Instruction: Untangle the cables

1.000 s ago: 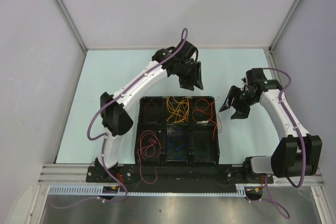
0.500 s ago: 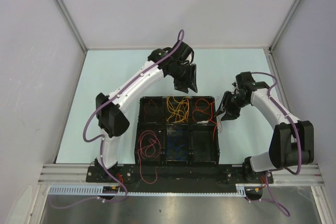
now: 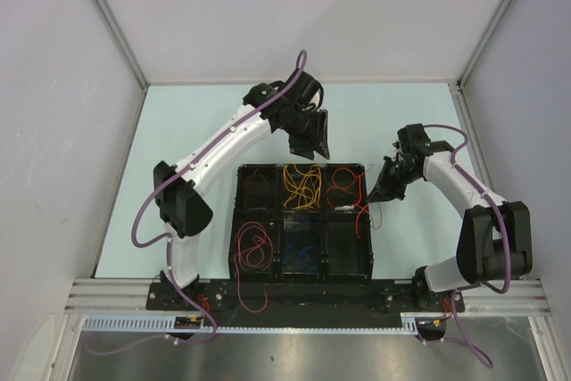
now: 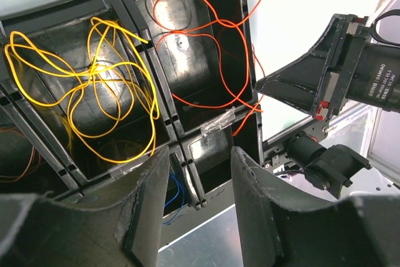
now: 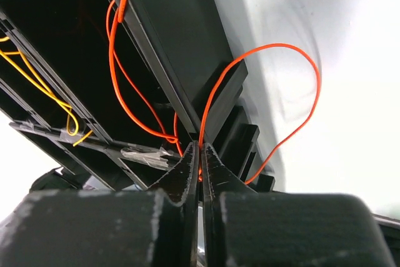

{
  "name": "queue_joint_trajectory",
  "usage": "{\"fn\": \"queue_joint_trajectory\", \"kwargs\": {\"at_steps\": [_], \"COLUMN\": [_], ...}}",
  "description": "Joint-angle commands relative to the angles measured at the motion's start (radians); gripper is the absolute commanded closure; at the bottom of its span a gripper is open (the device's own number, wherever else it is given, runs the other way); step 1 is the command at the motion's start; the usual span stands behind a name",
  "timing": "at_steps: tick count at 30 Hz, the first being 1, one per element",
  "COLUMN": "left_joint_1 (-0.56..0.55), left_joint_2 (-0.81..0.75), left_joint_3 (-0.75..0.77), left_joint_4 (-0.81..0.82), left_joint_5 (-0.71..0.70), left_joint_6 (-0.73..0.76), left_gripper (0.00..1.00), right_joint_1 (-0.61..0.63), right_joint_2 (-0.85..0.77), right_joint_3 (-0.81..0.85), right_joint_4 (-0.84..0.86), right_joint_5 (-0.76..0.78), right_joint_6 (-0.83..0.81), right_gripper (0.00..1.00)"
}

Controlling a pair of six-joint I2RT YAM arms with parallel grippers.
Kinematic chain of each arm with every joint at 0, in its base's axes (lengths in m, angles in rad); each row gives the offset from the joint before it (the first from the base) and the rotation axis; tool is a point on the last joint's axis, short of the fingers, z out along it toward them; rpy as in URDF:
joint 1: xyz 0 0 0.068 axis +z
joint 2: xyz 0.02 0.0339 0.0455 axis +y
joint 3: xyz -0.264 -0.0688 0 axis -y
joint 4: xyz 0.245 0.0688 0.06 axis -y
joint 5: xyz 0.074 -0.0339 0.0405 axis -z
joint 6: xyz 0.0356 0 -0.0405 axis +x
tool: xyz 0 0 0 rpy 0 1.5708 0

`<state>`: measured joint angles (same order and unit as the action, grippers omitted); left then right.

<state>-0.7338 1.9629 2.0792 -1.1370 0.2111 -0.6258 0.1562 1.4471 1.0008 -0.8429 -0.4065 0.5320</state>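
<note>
A black six-compartment tray (image 3: 235, 220) holds the cables. An orange-yellow cable (image 3: 303, 185) (image 4: 94, 85) fills the far middle compartment. The red cable (image 3: 346, 189) (image 4: 206, 48) lies in the far right compartment and loops out over the tray's right wall. A crimson cable (image 3: 252, 247) sits near left and a dark blue one (image 3: 303, 256) (image 4: 172, 198) near middle. My right gripper (image 3: 379, 192) (image 5: 200, 154) is shut on the red cable (image 5: 278, 44) at the tray's right wall. My left gripper (image 3: 314, 144) (image 4: 200, 154) hangs open and empty above the tray's far edge.
A strip of clear tape (image 4: 219, 122) sits on the tray divider near the red cable. Pale table surface (image 3: 178, 149) surrounds the tray, bounded by grey walls. A metal rail (image 3: 294, 296) runs along the near edge by the arm bases.
My right gripper moved left to the tray's right wall and shut on the red cable. The left arm drifted slightly left and back, still open.
</note>
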Motion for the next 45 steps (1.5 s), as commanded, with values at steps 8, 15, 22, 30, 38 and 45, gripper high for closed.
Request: {"fn": "queue_joint_trajectory", "kwargs": {"at_steps": [8,15,22,30,38,45], "left_joint_1": [0.013,0.022,0.031,0.051,0.074,0.086], "left_joint_2": [-0.073,-0.102,-0.145,-0.205,-0.239,-0.245], "left_joint_3": [-0.014,-0.037,-0.114,-0.188,-0.231,-0.239], "left_joint_4": [-0.003,0.011,0.043,0.068,0.068,0.063], "left_joint_5": [-0.016,-0.026,-0.032,-0.036,-0.045,-0.052], "left_joint_6": [0.026,0.031,0.028,0.025,0.026,0.029], "left_gripper": [0.51,0.51,0.52,0.52,0.52,0.52], "right_joint_1": [0.038,0.127,0.239,0.293,0.25,0.143], "right_joint_2": [-0.146,-0.16,-0.091,-0.005,0.091,0.159], "right_joint_3": [0.108,0.292,0.386,0.401,0.371,0.259], "right_joint_4": [-0.08,-0.079,0.005,0.206,0.255,0.304], "right_joint_5": [0.064,0.009,-0.09,-0.258,-0.327,-0.423], "right_joint_6": [0.059,0.066,0.082,0.108,0.065,0.019], "right_gripper": [1.0,1.0,1.0,1.0,1.0,1.0]}}
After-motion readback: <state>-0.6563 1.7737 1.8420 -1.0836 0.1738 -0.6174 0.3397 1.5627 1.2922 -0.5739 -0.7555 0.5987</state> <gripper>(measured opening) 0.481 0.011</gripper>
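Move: The right hand, already shut on the red cable at the box's right rim, has the far-right compartment 7 cm to its left, 3 cm ahead and some 4 cm below. Just as low, the yellow cable lies about 19 cm left and 3 cm ahead, the clear tape 7 cm left and 3 cm back. From the left hand that compartment is roughly 11 cm right, 4 cm back and 17 cm below. Right hand lifts its red cable 15 cm, leftward over the box, then dips forward; left hand shifts left. ##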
